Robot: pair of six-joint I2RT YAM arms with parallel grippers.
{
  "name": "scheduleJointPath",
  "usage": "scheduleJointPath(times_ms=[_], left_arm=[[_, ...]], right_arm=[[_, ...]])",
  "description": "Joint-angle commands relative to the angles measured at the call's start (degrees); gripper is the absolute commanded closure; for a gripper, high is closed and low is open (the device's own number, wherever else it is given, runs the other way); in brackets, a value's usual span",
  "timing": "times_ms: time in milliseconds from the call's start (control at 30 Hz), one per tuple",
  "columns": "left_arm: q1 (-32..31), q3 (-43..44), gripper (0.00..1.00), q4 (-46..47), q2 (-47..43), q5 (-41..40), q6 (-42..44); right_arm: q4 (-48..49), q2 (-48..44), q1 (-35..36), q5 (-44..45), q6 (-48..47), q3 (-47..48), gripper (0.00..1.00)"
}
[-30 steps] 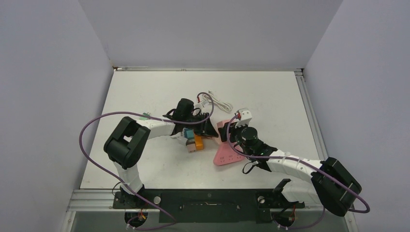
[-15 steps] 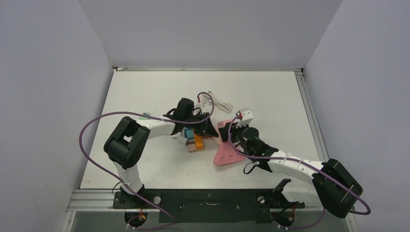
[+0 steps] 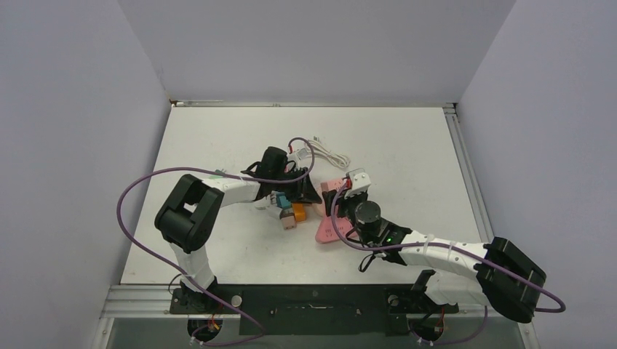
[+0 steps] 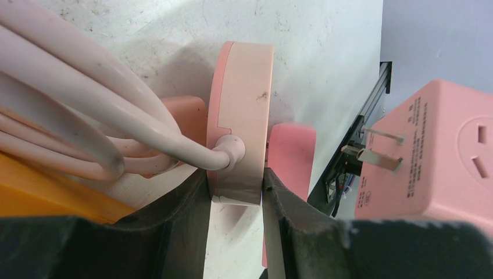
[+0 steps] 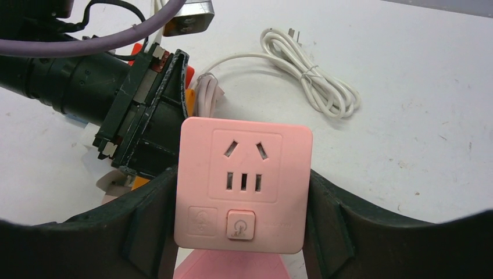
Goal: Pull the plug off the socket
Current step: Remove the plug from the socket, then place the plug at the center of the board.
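The plug [image 5: 244,186] is a pink cube adapter with outlets and a power button. My right gripper [image 5: 241,177] is shut on its two sides. In the left wrist view the plug [image 4: 436,157] hangs free with its metal prongs [image 4: 378,148] bare in the air. The socket, a flat pink strip [image 3: 331,229], is held just under the plug [image 3: 358,179], off the table. My left gripper [image 4: 235,180] is shut on the strip's pale pink cord end [image 4: 239,116], from which a thick cord [image 4: 87,99] runs out.
A bundled white cable [image 5: 314,81] lies on the table beyond both grippers. An orange block [image 3: 298,212] and a blue block [image 3: 279,200] sit close under the left wrist. The table's walls stand far off on all sides.
My right gripper has moved left and slightly nearer with the plug. The pink strip and the left gripper have shifted a little left too.
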Motion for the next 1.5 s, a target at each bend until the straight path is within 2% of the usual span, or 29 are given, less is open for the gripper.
scheduleJointPath(times_ms=[0, 200, 367, 467, 600, 867, 1100, 1233, 1367, 1467], left_arm=[[0.53, 0.36, 1.00, 0.55, -1.11, -1.82, 1.23], [0.46, -0.58, 1.00, 4.35, -3.85, 0.15, 1.10], [0.55, -1.73, 1.00, 4.99, -9.24, 0.60, 1.42], [0.99, -3.13, 1.00, 3.85, -12.13, 1.89, 1.03], [3.15, -7.01, 1.00, 5.43, -15.80, 4.90, -1.69], [10.55, -14.42, 1.00, 0.91, -25.81, 6.10, 0.64], [11.40, -13.63, 1.00, -3.43, -30.13, 2.09, 3.97], [11.60, -13.43, 1.00, -3.80, -30.25, 2.36, 4.01], [11.71, -13.44, 1.00, -3.75, -30.65, 2.22, 4.01], [11.87, -13.50, 1.00, -3.80, -30.73, 2.08, 3.96]], right_arm=[[5.02, -0.56, 0.25, 2.80, -0.69, 2.63, 0.95], [3.07, -4.27, -1.45, 2.83, 2.13, 2.69, 0.95], [-2.70, -4.61, -11.60, -7.31, 7.42, 5.17, 0.95], [-6.97, -1.11, -17.76, -12.75, 9.26, 8.03, 0.95], [-10.10, 5.71, -22.13, -20.83, 11.66, 12.25, 0.95], [-12.20, 21.15, -22.31, -29.97, 12.52, 21.11, 0.95], [-13.93, 30.74, -19.97, -30.85, 12.04, 28.14, 0.94], [-14.92, 33.75, -18.73, -29.64, 11.42, 30.38, 0.81], [-14.65, 34.57, -18.20, -29.26, 11.67, 30.89, 0.54], [-14.64, 34.85, -18.19, -28.94, 11.76, 31.04, 0.40]])
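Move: The right gripper already holds the freed pink cube. The free table spot it goes to lies about 9 cm ahead, 4 cm left and 12 cm below. From this hand the white cable coil is some 19 cm straight ahead, the orange strip roughly 7 cm ahead and 10 cm left, and the peach plug 6 cm ahead and 4 cm left. The left gripper holds the round pink socket; the brownish plug it is carried towards lies about 8 cm left, level with it. Keep the pink cube gripped and swing the right hand forward and to the right, rising slightly, then bring it down about 12 cm and back left to the bare table short of the white coil, tipping the fingers down some 30 degrees. Meanwhile, with the left fingers still shut on the round socket, lift it and carry it about 9 cm left. ##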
